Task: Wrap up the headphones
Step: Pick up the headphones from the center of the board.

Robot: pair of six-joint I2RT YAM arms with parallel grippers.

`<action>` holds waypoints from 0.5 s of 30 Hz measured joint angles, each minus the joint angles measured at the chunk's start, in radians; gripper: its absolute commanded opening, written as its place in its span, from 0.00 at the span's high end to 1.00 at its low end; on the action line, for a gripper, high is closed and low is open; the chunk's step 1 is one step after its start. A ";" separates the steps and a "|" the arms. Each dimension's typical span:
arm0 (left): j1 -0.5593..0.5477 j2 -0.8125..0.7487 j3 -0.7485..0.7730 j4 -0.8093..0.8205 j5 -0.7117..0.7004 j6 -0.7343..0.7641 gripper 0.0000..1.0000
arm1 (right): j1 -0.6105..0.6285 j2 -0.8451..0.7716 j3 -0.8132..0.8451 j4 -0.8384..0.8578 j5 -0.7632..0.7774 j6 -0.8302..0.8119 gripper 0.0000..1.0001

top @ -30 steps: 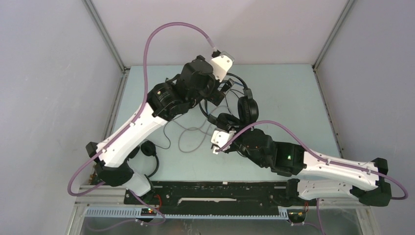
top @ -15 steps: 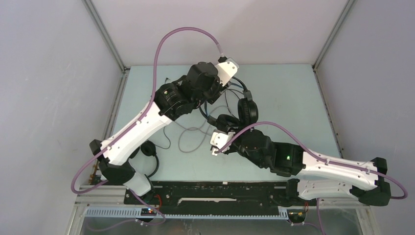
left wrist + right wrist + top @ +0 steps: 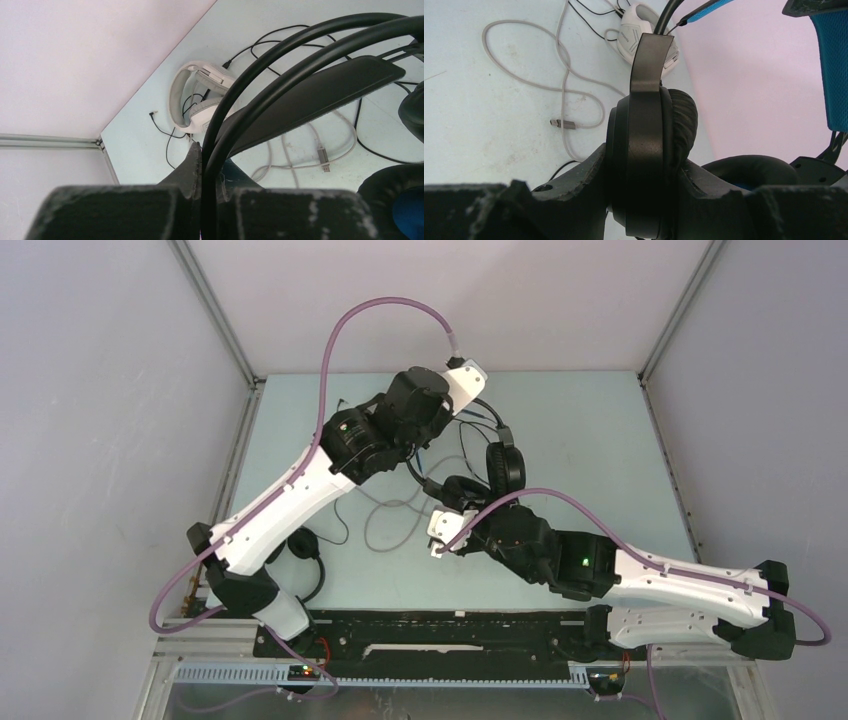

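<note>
The bulky black headphones (image 3: 507, 465) with blue accents hang above mid-table, held by both arms. My left gripper (image 3: 211, 157) is shut on the thin black arch of their headband (image 3: 320, 85). My right gripper (image 3: 644, 160) is shut on one black ear cup (image 3: 651, 145), fingers pressing both its sides. The white-grey headphones (image 3: 200, 95) lie on the table beyond, their grey cable (image 3: 561, 90) looped loosely and ending in a USB plug (image 3: 322, 162). The small slim black headphones (image 3: 303, 548) lie by the left arm's base.
Thin black cables (image 3: 165, 132) trail over the pale blue table (image 3: 600, 440) around the white pair. Grey walls with metal corner posts (image 3: 215, 320) close in the back and sides. A black rail (image 3: 450, 625) runs along the near edge.
My left gripper has gone from open to shut on the headband, after shifting slightly right. The right arm has stayed in place, still gripping the ear cup.
</note>
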 measured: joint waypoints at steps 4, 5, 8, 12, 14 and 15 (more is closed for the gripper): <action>0.001 0.000 -0.004 -0.007 -0.009 -0.001 1.00 | 0.010 -0.002 0.000 0.009 0.004 0.026 0.31; 0.002 0.000 -0.009 -0.008 -0.009 -0.001 1.00 | 0.013 -0.004 0.000 0.011 0.001 0.038 0.31; 0.012 0.000 -0.026 -0.010 -0.008 -0.006 1.00 | 0.014 -0.021 0.000 0.012 -0.008 0.080 0.28; 0.074 -0.005 -0.028 -0.017 0.024 -0.060 1.00 | 0.015 -0.061 0.000 0.015 -0.021 0.167 0.24; 0.117 -0.018 -0.035 -0.016 0.031 -0.087 1.00 | 0.016 -0.089 0.000 0.019 -0.039 0.219 0.23; 0.135 -0.030 -0.047 -0.015 0.039 -0.097 1.00 | 0.017 -0.103 0.000 0.021 -0.046 0.237 0.23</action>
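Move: The black headphones already hang between both hands. Their middle is about 7 cm back, 5 cm right and 6 cm below the left hand, shut on the headband; from the right hand, gripping the nearer ear cup, it is some 6 cm ahead, level sideways and 3 cm higher. On the table, 30 cm below the left hand, the white headphones lie roughly 15 cm ahead and 10 cm left, and the USB plug 7 cm back and 2 cm right. The black headphones' ear cup comes free as the right fingers open wide and the right hand draws off some 3 cm up and 2 cm back, its left side rolling up. The left fingers keep their pinch on the headband, sink slightly, then carry it about 4 cm left and a little forward towards the white headphones, turning counter-clockwise. ##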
